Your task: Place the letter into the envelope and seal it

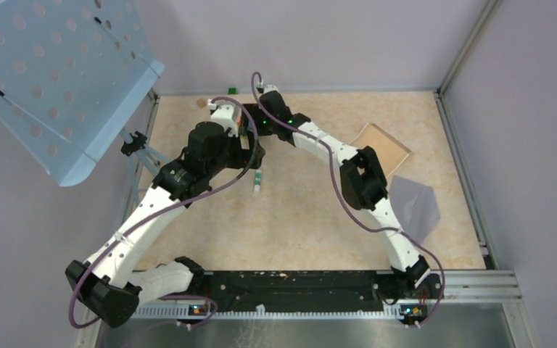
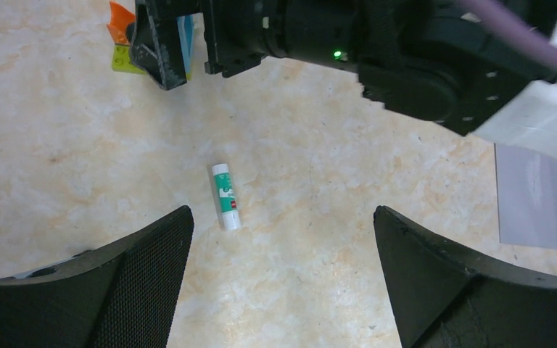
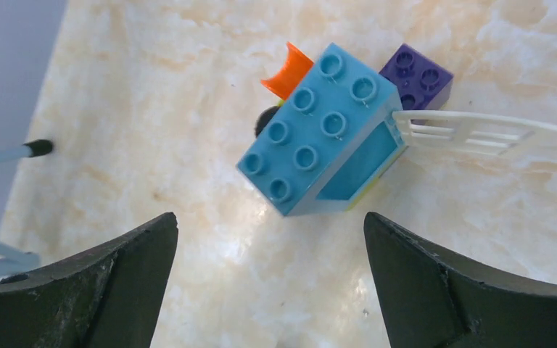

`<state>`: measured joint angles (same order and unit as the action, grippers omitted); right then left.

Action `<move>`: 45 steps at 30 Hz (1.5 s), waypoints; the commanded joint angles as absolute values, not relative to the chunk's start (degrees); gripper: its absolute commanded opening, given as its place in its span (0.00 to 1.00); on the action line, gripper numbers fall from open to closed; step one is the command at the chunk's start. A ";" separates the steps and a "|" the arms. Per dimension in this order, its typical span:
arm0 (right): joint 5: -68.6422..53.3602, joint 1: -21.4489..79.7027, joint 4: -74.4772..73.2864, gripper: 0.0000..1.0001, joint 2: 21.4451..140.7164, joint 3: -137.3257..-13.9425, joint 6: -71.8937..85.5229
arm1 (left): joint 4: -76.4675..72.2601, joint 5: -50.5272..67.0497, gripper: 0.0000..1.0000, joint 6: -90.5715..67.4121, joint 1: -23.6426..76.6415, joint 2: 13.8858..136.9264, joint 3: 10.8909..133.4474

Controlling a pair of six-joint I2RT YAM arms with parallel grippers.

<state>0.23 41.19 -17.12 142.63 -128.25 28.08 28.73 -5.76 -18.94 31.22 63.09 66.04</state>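
The grey envelope (image 1: 415, 204) lies flat at the right of the table, its flap spread open; its corner also shows in the left wrist view (image 2: 535, 199). Just behind it lies the pale tan letter (image 1: 384, 148). Both arms reach toward the back middle, well away from both papers. My left gripper (image 2: 281, 214) hangs open over bare table with nothing between its fingers. A white, green-labelled glue stick (image 2: 225, 196) lies just ahead of its left finger. My right gripper (image 3: 270, 221) is open and empty, hovering close in front of a blue block cluster (image 3: 326, 130).
A purple block (image 3: 417, 72), an orange piece (image 3: 288, 69) and a white fence piece (image 3: 471, 130) are attached to the cluster. A perforated light-blue panel (image 1: 58, 72) overhangs the back left corner. Walls close the back and right sides. A small green object (image 1: 232, 90) sits at the back wall.
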 commanded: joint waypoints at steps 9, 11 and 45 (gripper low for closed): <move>7.77 38.10 -22.81 0.99 112.82 -105.63 21.81 | 26.34 -2.63 0.99 -20.00 30.68 61.10 65.83; 10.90 36.77 -24.97 0.99 107.73 -99.88 19.69 | 26.12 -1.98 0.99 -20.57 30.65 61.11 65.16; 22.15 21.13 -18.98 0.43 105.93 -72.91 10.54 | 25.37 5.03 0.99 -23.92 28.86 63.45 64.01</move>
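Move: The letter lies about 38 cm to the right of the right hand, some 4 cm back and 8 cm lower. The envelope is roughly 10 cm farther right than the letter and 17 cm nearer the base. The toy blocks stand close to the right hand, about 4 cm ahead, 2 cm left and 5 cm below. From the left hand, the letter is about 15 cm ahead, 37 cm right and 25 cm below. Right hand arcs some 35 cm right over to the letter's near-left edge, tipping fingers down and half closing. ##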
